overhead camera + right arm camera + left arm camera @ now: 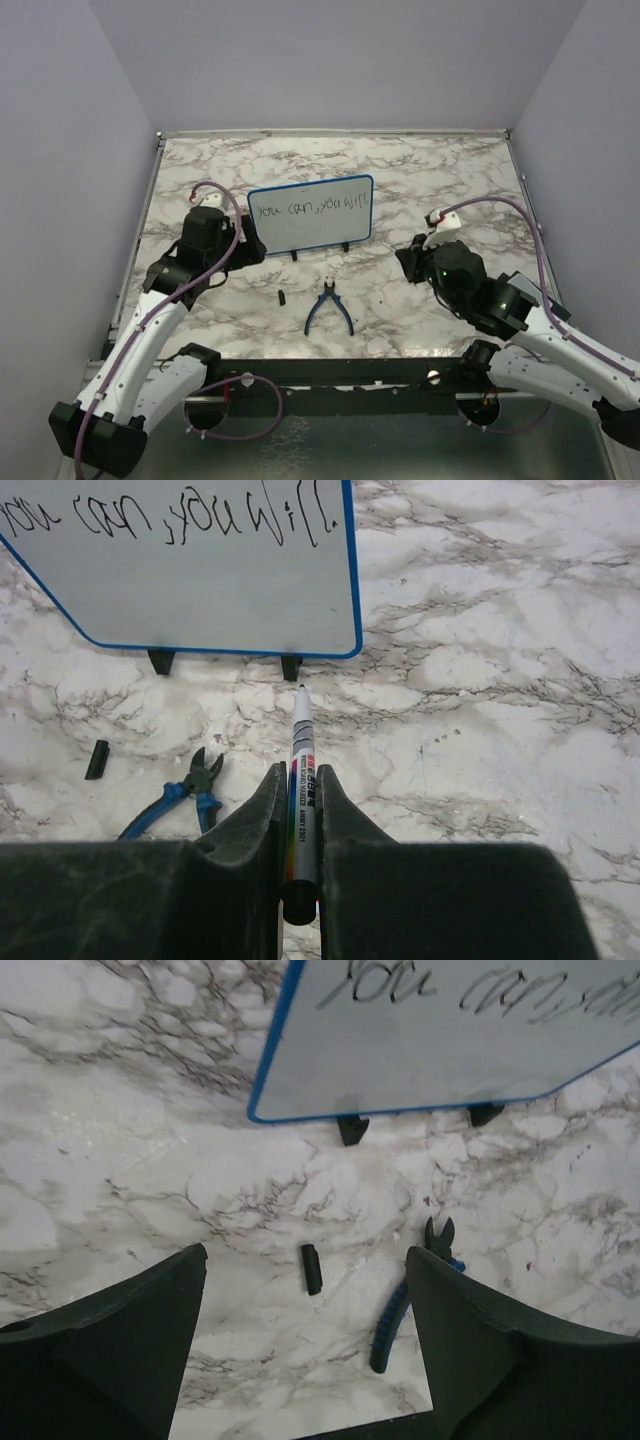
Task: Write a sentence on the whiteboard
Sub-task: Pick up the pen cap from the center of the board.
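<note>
The whiteboard stands upright on small black feet at the middle of the marble table, blue-framed. One line of black handwriting, the sentence, runs across its top. In the right wrist view the whiteboard is ahead and to the left, with the sentence legible. My right gripper is shut on a white marker, uncapped, tip pointing toward the board's right foot and clear of the board. My left gripper is open with nothing between its fingers, hovering by the whiteboard near its lower left corner.
A small black marker cap lies on the table in front of the board. Blue-handled pliers lie just right of it. Both also show in the left wrist view: the cap and the pliers. Grey walls enclose the table.
</note>
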`<state>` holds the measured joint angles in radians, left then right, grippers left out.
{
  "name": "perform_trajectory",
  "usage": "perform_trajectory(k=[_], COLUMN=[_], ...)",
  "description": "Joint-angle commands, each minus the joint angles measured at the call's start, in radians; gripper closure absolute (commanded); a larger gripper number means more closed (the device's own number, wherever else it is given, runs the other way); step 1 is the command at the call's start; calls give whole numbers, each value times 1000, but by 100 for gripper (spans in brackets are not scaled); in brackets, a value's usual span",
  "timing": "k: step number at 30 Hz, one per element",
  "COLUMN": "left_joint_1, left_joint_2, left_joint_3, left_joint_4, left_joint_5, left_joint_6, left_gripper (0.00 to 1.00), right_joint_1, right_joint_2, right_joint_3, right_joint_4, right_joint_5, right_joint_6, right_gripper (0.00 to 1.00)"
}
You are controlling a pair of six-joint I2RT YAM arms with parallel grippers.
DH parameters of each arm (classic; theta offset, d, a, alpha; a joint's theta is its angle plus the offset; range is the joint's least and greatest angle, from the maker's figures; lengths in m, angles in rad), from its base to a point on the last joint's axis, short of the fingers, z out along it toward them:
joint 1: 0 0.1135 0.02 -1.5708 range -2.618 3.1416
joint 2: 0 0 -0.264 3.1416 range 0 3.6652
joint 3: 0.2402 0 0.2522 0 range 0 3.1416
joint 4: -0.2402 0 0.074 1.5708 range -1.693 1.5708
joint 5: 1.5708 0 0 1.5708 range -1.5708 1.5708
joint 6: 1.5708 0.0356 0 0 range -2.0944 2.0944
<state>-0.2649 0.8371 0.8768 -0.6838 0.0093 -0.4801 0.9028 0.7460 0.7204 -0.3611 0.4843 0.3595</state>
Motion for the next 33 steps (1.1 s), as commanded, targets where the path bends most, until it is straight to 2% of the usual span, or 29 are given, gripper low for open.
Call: perform_trajectory(k=[1,7,13,23,33], left_joint_1=[-187,-333,-455,-457,-457], left_joint_2=[30,82,215,326,349], left_joint_3=[-62,-197,-296,-370,-375], left_joint_4=[-3,118,242,393,395], left_joint_5=[-96,-138,-189,-202,-202], left_joint_6=[-140,-273,-312,-327,-306], left_gripper=[18,21,36,49,58], right_joint_1=[-4,-4,-4,-4,-4], right_joint_2=[-8,-60,-14,2,18], right_joint_3=[12,-77,-75,-79,-85], right_joint_4=[-56,46,43,67,68], right_joint_5=[12,28,33,24,27], right_joint_6=[62,59,63,50,51], right_gripper=[99,99,99,100,99])
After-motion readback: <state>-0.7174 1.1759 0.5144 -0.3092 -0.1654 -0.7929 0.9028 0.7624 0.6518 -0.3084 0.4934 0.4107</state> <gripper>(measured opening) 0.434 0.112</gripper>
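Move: The pen cap lies on the table about 21 cm below the left hand, some 8 cm to its right and 3 cm back. The pliers stand about 13 cm to the right of the cap and 3 cm nearer the base. The whiteboard's middle is some 20 cm ahead of the left hand and 16 cm to its right. From the right hand, which still holds the pen, the cap is roughly 31 cm to the left, about level fore and aft, and 23 cm lower. Towards the black pen cap the left hand drops about 17 cm, swinging roughly 9 cm to the right and first drawing back some 6 cm, then easing forward a little over the last part. Its fingers tip about 20 degrees more steeply down and close to about half their starting gap, hovering just above the cap without visible contact. The right hand keeps its pen and sinks some 2 cm. ##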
